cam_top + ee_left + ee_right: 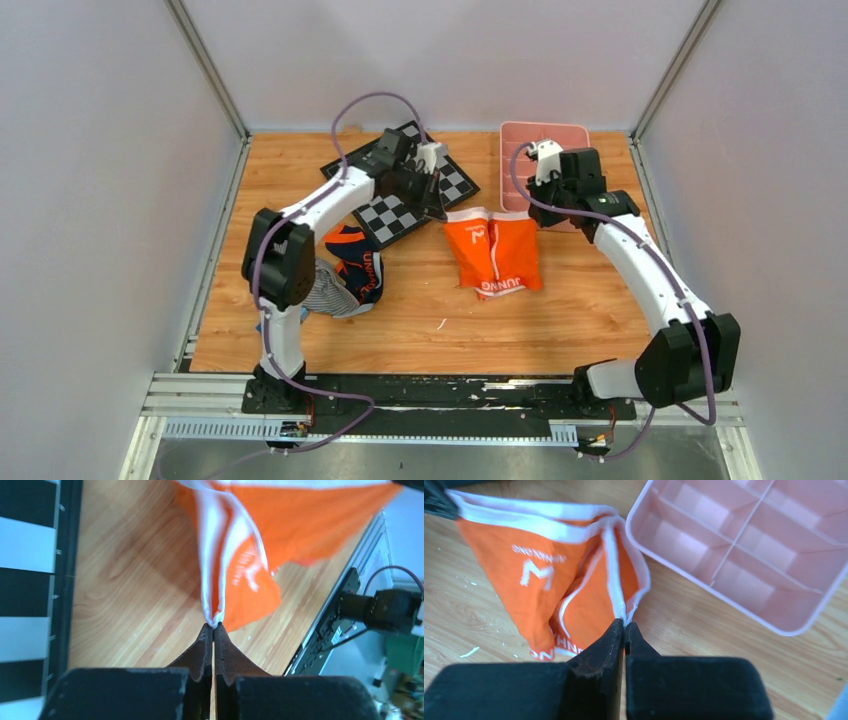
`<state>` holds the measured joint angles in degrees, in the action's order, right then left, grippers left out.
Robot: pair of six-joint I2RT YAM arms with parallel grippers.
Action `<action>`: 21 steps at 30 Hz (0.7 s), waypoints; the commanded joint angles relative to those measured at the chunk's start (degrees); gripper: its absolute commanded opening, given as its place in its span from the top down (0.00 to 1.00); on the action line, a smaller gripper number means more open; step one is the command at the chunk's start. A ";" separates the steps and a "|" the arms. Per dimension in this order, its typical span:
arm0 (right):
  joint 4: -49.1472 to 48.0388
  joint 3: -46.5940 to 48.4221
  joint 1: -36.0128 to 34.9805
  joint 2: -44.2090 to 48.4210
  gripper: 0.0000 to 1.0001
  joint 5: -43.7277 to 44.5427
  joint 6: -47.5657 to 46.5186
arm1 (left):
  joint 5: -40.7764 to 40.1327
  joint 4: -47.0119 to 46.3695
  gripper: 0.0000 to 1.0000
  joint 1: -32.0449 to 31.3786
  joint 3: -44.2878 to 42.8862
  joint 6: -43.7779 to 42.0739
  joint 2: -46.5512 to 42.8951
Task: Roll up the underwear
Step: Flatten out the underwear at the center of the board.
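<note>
The orange underwear [492,250] with white trim lies mid-table, its far edge lifted between both arms. My left gripper [440,212] is shut on the far left corner; the left wrist view has the jaws [214,626] pinching the white trim of the underwear [280,520]. My right gripper [533,212] is shut on the far right corner. In the right wrist view its tips [624,623] clamp the white band, and the underwear [539,580] hangs to the left with its white logo showing.
A pink divided tray [520,140] sits at the back right, close behind the right gripper, seen also as the tray [744,555]. A checkerboard [400,215] lies back left under the left arm. A navy pair [358,262] and a striped garment [330,295] lie at left.
</note>
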<state>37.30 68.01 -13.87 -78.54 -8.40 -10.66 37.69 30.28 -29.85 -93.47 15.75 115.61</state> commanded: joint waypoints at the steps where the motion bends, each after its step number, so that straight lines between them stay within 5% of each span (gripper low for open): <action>1: 4.47 4.39 1.45 4.34 1.00 -2.66 -4.65 | 4.35 13.86 1.00 0.18 -3.55 -15.53 -9.90; 11: 13.70 7.44 1.65 15.26 1.00 -5.40 -8.69 | -2.80 24.07 1.00 0.75 2.05 -24.65 -23.01; 21: 19.86 0.19 1.56 28.92 1.00 -19.99 3.70 | 1.44 27.36 1.00 0.75 13.05 -25.24 -35.10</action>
<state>53.08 71.13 -12.29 -50.11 -20.21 -12.82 36.27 55.88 -29.21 -83.92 -7.90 85.60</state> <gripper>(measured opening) 0.021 0.008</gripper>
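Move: Both hands hold corners of the orange underwear's white-edged side, with the underwear's middle about 8 cm inward from either hand, 4 cm nearer the base and 6-9 cm lower. The bare table middle lies from the left hand some 12 cm back, 6 right and 11 down; from the right, 12 back, 10 left and 16 down. The chessboard is 11 cm ahead and 9 left of the left hand; the pink box is 13 cm ahead and 4 right of the right hand. Up and back towards the base go both arms, fingers still pinching the orange underwear's corners: the left rises about 9 cm first, then draws back some 12 while pulling outward to its left; the right climbs and backs about 12 cm with hardly any sideways travel. Both wrists tip their fingers upward some 15 degrees, the left swinging clockwise, the right slightly counter-clockwise. ##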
